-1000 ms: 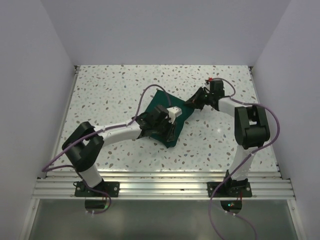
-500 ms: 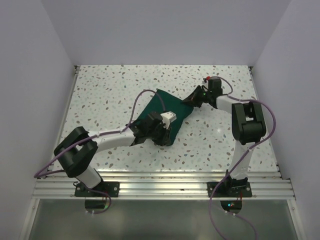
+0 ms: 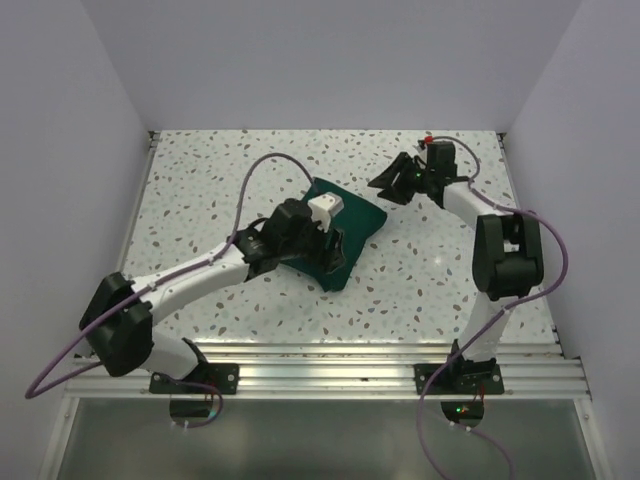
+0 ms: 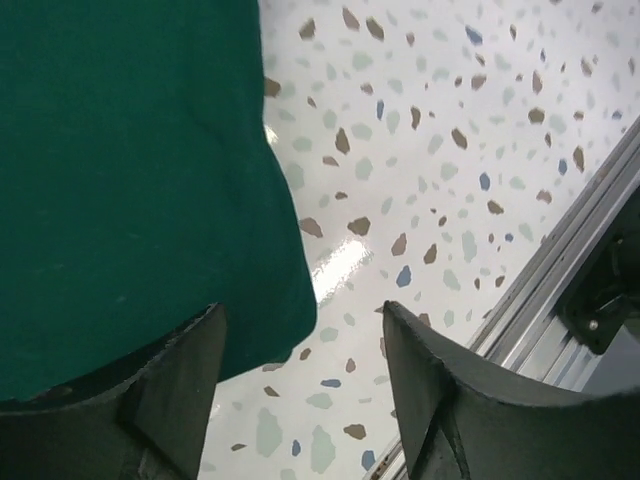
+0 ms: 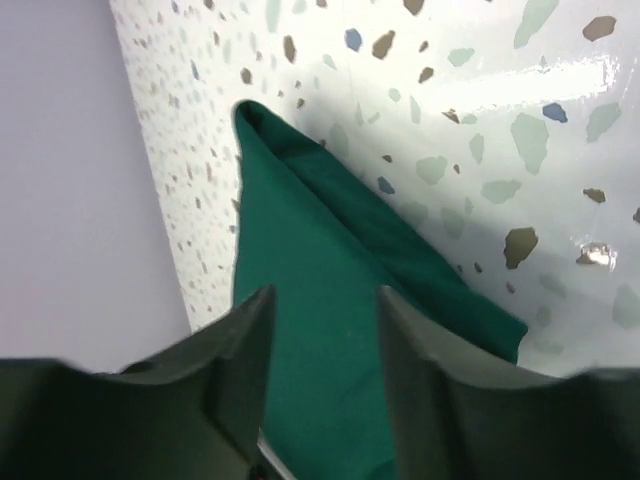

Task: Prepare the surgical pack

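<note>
The surgical pack (image 3: 357,216) is a dark green folded drape lying on the speckled table, mid-centre. My left gripper (image 3: 334,254) hovers over its near edge, open. In the left wrist view the green fabric (image 4: 130,170) fills the upper left and its rounded corner lies by the left finger (image 4: 175,385); the corner and bare table show between the jaws of the left gripper (image 4: 300,390). My right gripper (image 3: 388,186) stands open just off the pack's far right corner. In the right wrist view the pack (image 5: 320,270) lies beyond the open right gripper (image 5: 322,340), not pinched.
An aluminium rail (image 3: 320,357) runs along the table's near edge and also shows in the left wrist view as a rail (image 4: 565,245) close beyond the pack's corner. White walls (image 3: 60,150) enclose the table on the left, back and right.
Both grippers have opened and let go of the drape. The left gripper moved toward the far side over the pack. The right gripper pulled back toward the far right.
</note>
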`<state>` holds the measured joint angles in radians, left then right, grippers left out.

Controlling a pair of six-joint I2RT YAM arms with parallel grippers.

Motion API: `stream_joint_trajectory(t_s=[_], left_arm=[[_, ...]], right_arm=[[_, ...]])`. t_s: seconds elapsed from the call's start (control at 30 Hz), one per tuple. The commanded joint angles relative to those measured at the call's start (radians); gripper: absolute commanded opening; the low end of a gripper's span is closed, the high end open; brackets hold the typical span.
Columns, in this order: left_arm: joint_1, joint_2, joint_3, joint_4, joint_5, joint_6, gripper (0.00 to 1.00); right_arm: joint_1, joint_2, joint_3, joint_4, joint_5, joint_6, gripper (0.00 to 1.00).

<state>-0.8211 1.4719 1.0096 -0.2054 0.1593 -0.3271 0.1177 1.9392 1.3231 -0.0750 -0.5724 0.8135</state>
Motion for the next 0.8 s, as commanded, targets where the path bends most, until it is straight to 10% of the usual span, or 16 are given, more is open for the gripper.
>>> stream_joint_trajectory(t_s=[0.0, 0.23, 0.37, 0.77], left_arm=[[0.066, -0.141, -0.011, -0.040, -0.024, -0.036, 0.69], [0.197, -0.406, -0.141, -0.081, -0.038, -0.090, 0.82], [0.203, -0.499, -0.155, -0.133, -0.101, -0.098, 1.00], [0.204, -0.875, -0.350, -0.123, -0.386, -0.118, 1.00]], right_arm=[[-0.029, -0.175, -0.033, -0.058, 0.031, -0.042, 0.54], [-0.029, -0.560, -0.232, -0.254, 0.212, -0.249, 0.92], [-0.029, -0.778, -0.355, -0.308, 0.282, -0.283, 0.98], [-0.029, -1.357, -0.608, -0.476, 0.496, -0.421, 0.98]])
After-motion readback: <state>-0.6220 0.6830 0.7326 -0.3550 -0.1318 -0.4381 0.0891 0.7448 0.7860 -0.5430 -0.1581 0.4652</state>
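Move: The wrapped green pack lies some 9 cm ahead of the left hand, about 2 cm to its left and 10 cm below. From the right hand the pack's middle is roughly 12 cm back, 14 cm to the left and 8 cm down. The pack's right corner is nearer, about 5 cm back from the right hand, 2 cm to its right and 7 cm below. Opening wide, both hands leave the pack: left about 16 cm leftward, rising; right some 20 cm back, rightward, rising. ##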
